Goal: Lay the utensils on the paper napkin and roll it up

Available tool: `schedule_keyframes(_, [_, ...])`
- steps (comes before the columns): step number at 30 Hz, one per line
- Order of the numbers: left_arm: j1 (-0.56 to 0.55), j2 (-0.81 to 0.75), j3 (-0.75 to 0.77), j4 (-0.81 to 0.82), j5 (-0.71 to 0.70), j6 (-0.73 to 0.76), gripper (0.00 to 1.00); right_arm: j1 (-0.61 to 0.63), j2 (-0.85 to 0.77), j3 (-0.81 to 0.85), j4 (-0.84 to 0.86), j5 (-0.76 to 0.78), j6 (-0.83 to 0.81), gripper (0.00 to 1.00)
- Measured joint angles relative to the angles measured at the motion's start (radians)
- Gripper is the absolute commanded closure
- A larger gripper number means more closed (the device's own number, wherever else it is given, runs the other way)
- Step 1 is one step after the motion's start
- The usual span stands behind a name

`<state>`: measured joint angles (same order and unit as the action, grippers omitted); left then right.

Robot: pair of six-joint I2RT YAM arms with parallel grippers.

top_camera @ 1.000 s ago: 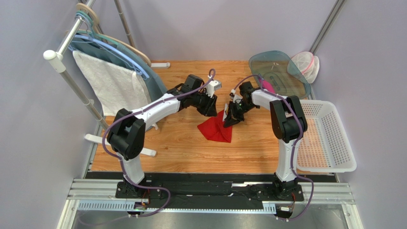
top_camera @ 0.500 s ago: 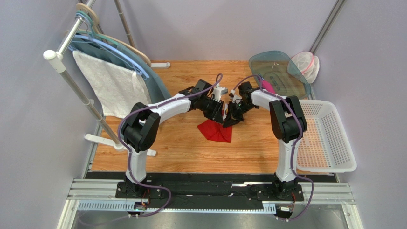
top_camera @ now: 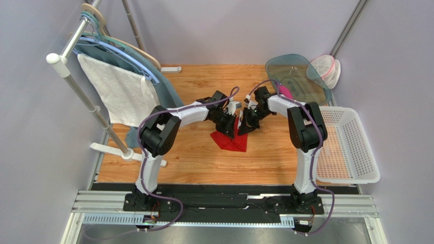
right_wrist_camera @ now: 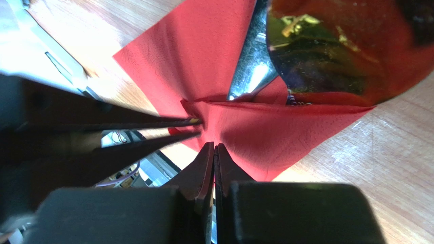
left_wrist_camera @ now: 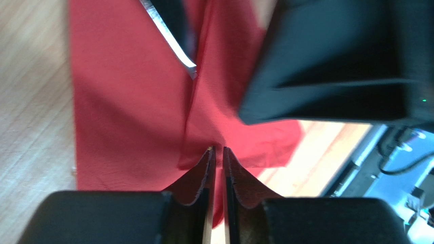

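Observation:
The red paper napkin [top_camera: 232,142] lies crumpled on the wooden table, its far corner lifted between my two grippers. My left gripper [top_camera: 234,127] is shut on a raised fold of it; in the left wrist view the fingertips [left_wrist_camera: 217,150] pinch the red paper [left_wrist_camera: 127,101]. My right gripper [top_camera: 245,125] is shut on the same fold from the other side [right_wrist_camera: 214,145]. Shiny silver utensils lie inside the napkin [right_wrist_camera: 204,56]: a handle [right_wrist_camera: 253,61] and a spoon bowl [right_wrist_camera: 326,51] in the right wrist view, a blade edge [left_wrist_camera: 170,38] in the left wrist view.
A white perforated basket [top_camera: 351,147] stands at the right edge. A teal translucent lid [top_camera: 298,79] and a mesh item [top_camera: 326,68] sit at the back right. A rack with a white towel [top_camera: 119,91] and hangers stands at the left.
My left gripper has come down, onto the napkin's lifted corner beside the right gripper. The right gripper has stayed in place holding the napkin.

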<state>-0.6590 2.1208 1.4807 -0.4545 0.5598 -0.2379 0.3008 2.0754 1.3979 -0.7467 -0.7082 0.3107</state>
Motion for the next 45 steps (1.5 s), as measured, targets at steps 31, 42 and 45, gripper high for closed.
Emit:
schedule_keyframes(31, [0.022,0.002,-0.036,0.033,-0.005,-0.093,0.86,0.088,0.0,0.0,0.072,0.176,0.146,1.0])
schedule_keyframes(42, [0.063,-0.117,-0.247,0.249,0.031,-0.209,0.59,0.092,0.001,-0.002,0.073,0.187,0.124,1.0])
schedule_keyframes(45, [0.087,-0.192,-0.325,0.316,0.043,-0.232,0.58,0.091,0.006,0.006,0.068,0.173,0.082,1.0])
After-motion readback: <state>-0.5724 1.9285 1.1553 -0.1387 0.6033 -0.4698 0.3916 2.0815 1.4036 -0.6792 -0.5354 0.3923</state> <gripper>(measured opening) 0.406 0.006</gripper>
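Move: The near end of the napkin's folded edge lies about 2 cm to the right hand's left, 1 cm back and 2 cm below. From that hand, the knife lies roughly 5 cm ahead and 3 cm left, and the spoon's bowl some 7 cm ahead and 2 cm left, both about 3 cm below. The left hand already stands over the same folded end, which lies about 1 cm to its right, level with it fore and aft, and 1 cm below. Leftward by some 1.5 cm, rising half a centimetre at first, the shut right fingers shift across the flap to the folded edge, then sink about 2 cm and press down on it near its near end. The left fingers settle the last bit onto the fold and hold still there until the right hand is down, then open and lift clear, about 2 cm up and 2 cm farther left. ##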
